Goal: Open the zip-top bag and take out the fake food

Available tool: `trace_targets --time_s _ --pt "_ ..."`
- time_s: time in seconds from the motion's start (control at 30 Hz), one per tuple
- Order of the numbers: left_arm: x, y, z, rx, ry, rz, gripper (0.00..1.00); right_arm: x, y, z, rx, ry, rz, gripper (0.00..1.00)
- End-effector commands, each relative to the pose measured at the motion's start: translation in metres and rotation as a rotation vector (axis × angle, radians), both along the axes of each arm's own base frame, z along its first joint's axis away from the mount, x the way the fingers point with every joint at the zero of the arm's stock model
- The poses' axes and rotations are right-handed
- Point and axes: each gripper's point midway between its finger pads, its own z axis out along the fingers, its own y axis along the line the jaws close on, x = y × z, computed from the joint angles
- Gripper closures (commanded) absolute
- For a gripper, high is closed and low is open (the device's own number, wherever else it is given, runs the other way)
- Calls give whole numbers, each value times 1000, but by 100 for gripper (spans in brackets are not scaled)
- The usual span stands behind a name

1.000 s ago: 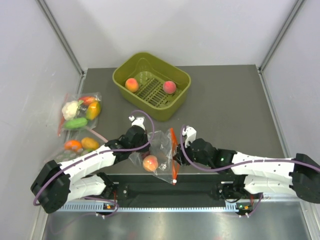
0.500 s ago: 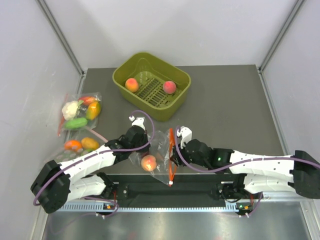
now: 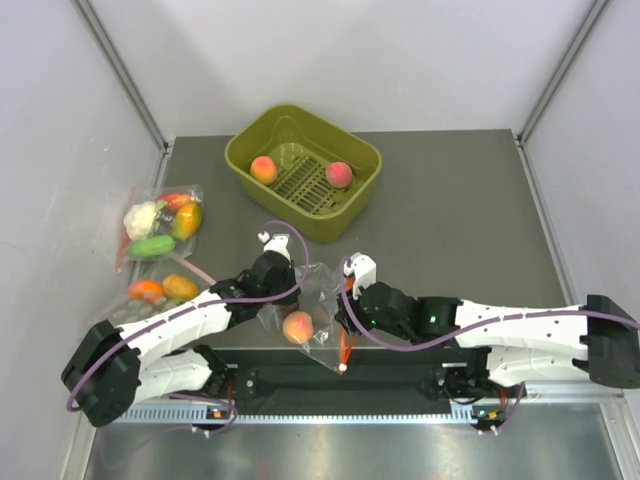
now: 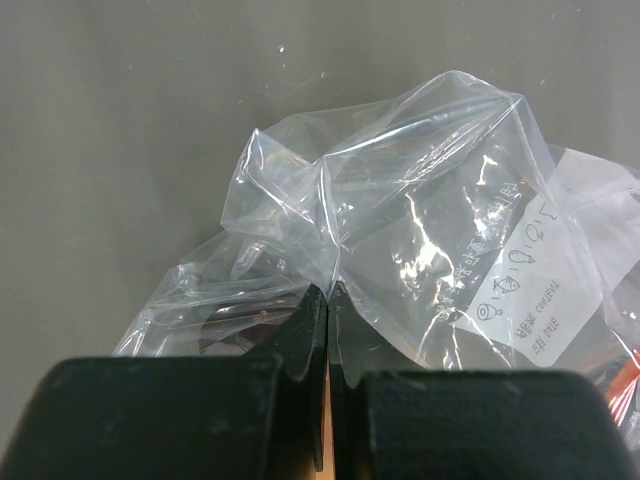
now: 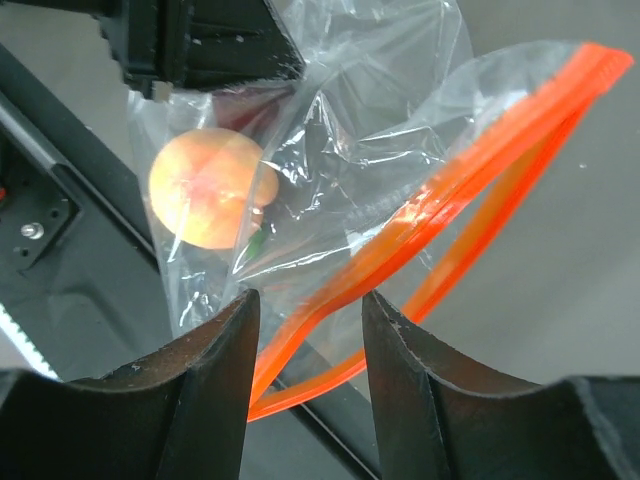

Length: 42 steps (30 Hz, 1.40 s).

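The zip-top bag (image 3: pixel 316 292) hangs crinkled between my two grippers over the table's near edge, its orange-red zip strip (image 3: pixel 344 345) parted into a loop. One fake food peach (image 3: pixel 297 327) sits inside it, seen through the plastic (image 5: pixel 205 187). My left gripper (image 3: pixel 291 284) is shut on the bag's clear plastic (image 4: pixel 430 230), pinching a fold (image 4: pixel 328 292). My right gripper (image 3: pixel 343 313) stands open at the mouth (image 5: pixel 305 300), with the zip strip (image 5: pixel 450 190) passing between its fingers without being pinched. Two more peaches (image 3: pixel 263 169) (image 3: pixel 339 174) lie in the green basket (image 3: pixel 240 150).
Two other clear bags of vegetables (image 3: pixel 160 222) (image 3: pixel 160 290) lie at the table's left edge. The green basket stands at the back centre. The black base rail (image 3: pixel 400 380) runs under the bag. Grey walls close in on both sides.
My right gripper has slid left toward the bag's mouth, bringing the zip strip between its fingers. The bag and its peach shifted slightly left. The left gripper keeps its hold.
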Motion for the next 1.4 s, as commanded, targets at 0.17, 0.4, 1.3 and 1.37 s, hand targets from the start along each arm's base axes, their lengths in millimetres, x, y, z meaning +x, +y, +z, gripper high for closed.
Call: trace_targets --time_s 0.17,0.4,1.3,1.37 --pt "8 -4 19 -29 -47 0 100 1 6 -2 8 -15 -17 55" --pt "8 -8 20 -41 -43 -10 100 -17 12 1 148 22 110 52" --pt "24 -28 38 -81 -121 -66 61 40 31 27 459 -25 13 96" --pt "25 -23 53 -89 -167 -59 37 52 22 30 464 -41 -39 100"
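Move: The orange zip edge of the bag runs just beyond the right hand's open fingers, about 1 cm ahead, 1 cm left and 2 cm below. From that hand the peach in the bag lies level ahead, some 10 cm left and 8 cm lower. The left hand pinches the bag's film; the zip edge's middle is about 11 cm to its right, 6 cm back and 3 cm up, the peach roughly 7 cm straight back, 2 cm lower. Back about 4.5 cm and a little down, then leftward and up again, the right hand rolls some 20 degrees, its left side rising; it then drives forward about 7 cm, drifting right, while its fingers shut and pinch one orange lip. The left hand keeps its pinch while sliding 2 cm right with a small dip, then opens and starts to rise, letting go of the film. ##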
